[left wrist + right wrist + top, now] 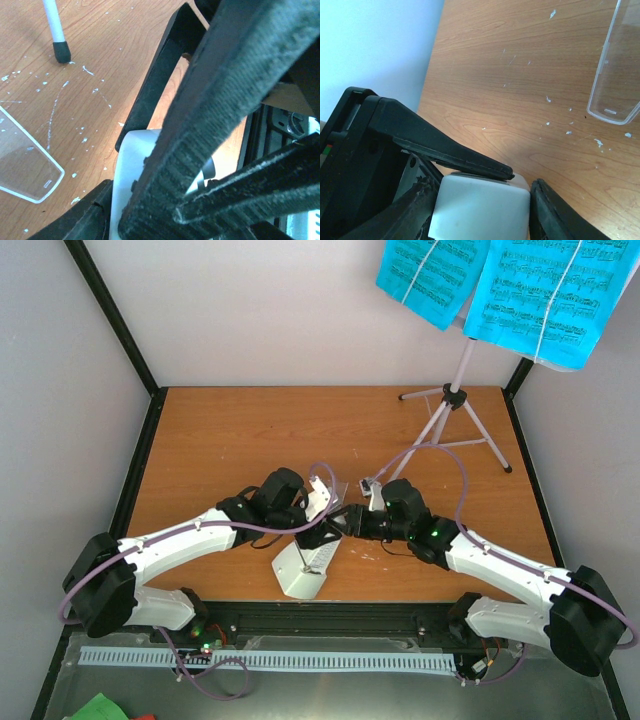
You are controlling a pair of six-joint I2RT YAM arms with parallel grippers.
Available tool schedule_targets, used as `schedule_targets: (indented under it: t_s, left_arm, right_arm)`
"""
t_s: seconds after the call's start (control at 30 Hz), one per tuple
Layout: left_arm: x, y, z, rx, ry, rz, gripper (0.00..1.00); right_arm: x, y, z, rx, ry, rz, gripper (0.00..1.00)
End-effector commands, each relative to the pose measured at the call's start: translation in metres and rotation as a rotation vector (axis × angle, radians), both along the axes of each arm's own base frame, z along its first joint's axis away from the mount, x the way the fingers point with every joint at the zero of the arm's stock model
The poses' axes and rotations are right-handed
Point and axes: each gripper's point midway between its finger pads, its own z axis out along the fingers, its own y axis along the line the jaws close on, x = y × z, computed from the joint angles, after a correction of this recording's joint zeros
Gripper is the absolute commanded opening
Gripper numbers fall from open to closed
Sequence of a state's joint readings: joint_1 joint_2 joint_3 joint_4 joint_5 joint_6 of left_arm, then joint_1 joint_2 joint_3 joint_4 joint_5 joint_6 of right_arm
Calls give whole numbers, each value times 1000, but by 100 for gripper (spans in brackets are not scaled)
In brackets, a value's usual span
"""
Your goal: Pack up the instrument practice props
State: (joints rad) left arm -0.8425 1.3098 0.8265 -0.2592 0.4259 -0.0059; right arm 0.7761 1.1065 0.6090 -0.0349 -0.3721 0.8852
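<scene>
The white metronome point(305, 575) lies tilted at the front middle of the table, its clear cover point(25, 165) off and flat on the wood beside it, also seen as the clear cover point(615, 70). My left gripper point(320, 532) and right gripper point(345, 523) meet at its upper end. In the right wrist view the right gripper point(520, 195) has one finger on each side of the white metronome body point(480, 210). The left gripper point(190, 200) has its padded fingers pressed on the white metronome point(127, 175). The lilac music stand point(455, 405) carries cyan sheets point(520, 285) at the back right.
One rubber-tipped stand leg point(59, 45) rests on the wood near the cover. White flecks dot the tabletop. Grey walls close the table on the left, back and right. A black rail point(330, 618) runs along the near edge between the arm bases.
</scene>
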Motion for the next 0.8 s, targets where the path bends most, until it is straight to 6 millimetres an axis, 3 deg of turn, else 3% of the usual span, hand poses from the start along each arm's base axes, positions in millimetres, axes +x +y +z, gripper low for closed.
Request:
schedule_targets:
  t_s: [0.0, 0.2, 0.33, 0.57, 0.77]
  left_arm:
    - [0, -12, 19, -59, -48, -31, 47]
    - [1, -13, 29, -88, -51, -18, 84]
    - [7, -10, 47, -136, -73, 40, 98]
    - [22, -12, 103, -257, -131, 132, 100]
    - [48, 9, 113, -276, -146, 276, 100]
  right_arm:
    - [-4, 7, 9, 7, -34, 42, 37]
    - [0, -10, 9, -65, -87, -9, 33]
    - [0, -27, 6, -141, -108, -51, 32]
    - [-1, -49, 11, -197, -141, -116, 31]
    - [0, -71, 20, -245, -185, -184, 30]
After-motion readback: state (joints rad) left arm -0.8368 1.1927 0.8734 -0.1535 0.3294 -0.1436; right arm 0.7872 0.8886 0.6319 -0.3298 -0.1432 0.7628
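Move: The white wedge is between my two hands, both gripping towards its narrow far end. From my right hand its middle lies about 6 cm back, 4 cm left and 3 cm lower; from my left hand, roughly 5 cm back, 2 cm left and 3 cm lower. The clear tray lies on the table some 7 cm ahead of my right hand, and the music stand's near foot about 7 cm ahead and 10 cm right, both some 13 cm below. I hand the wedge over. My left fingers open wide and let go, then that hand lifts about 8 cm and a little forward, its fingertips tilting up away from the wedge. My right hand keeps its pinch on the narrow end and draws the wedge some 5 cm to the right, slightly up, its fingers dipping and swinging about 15 degrees clockwise. ##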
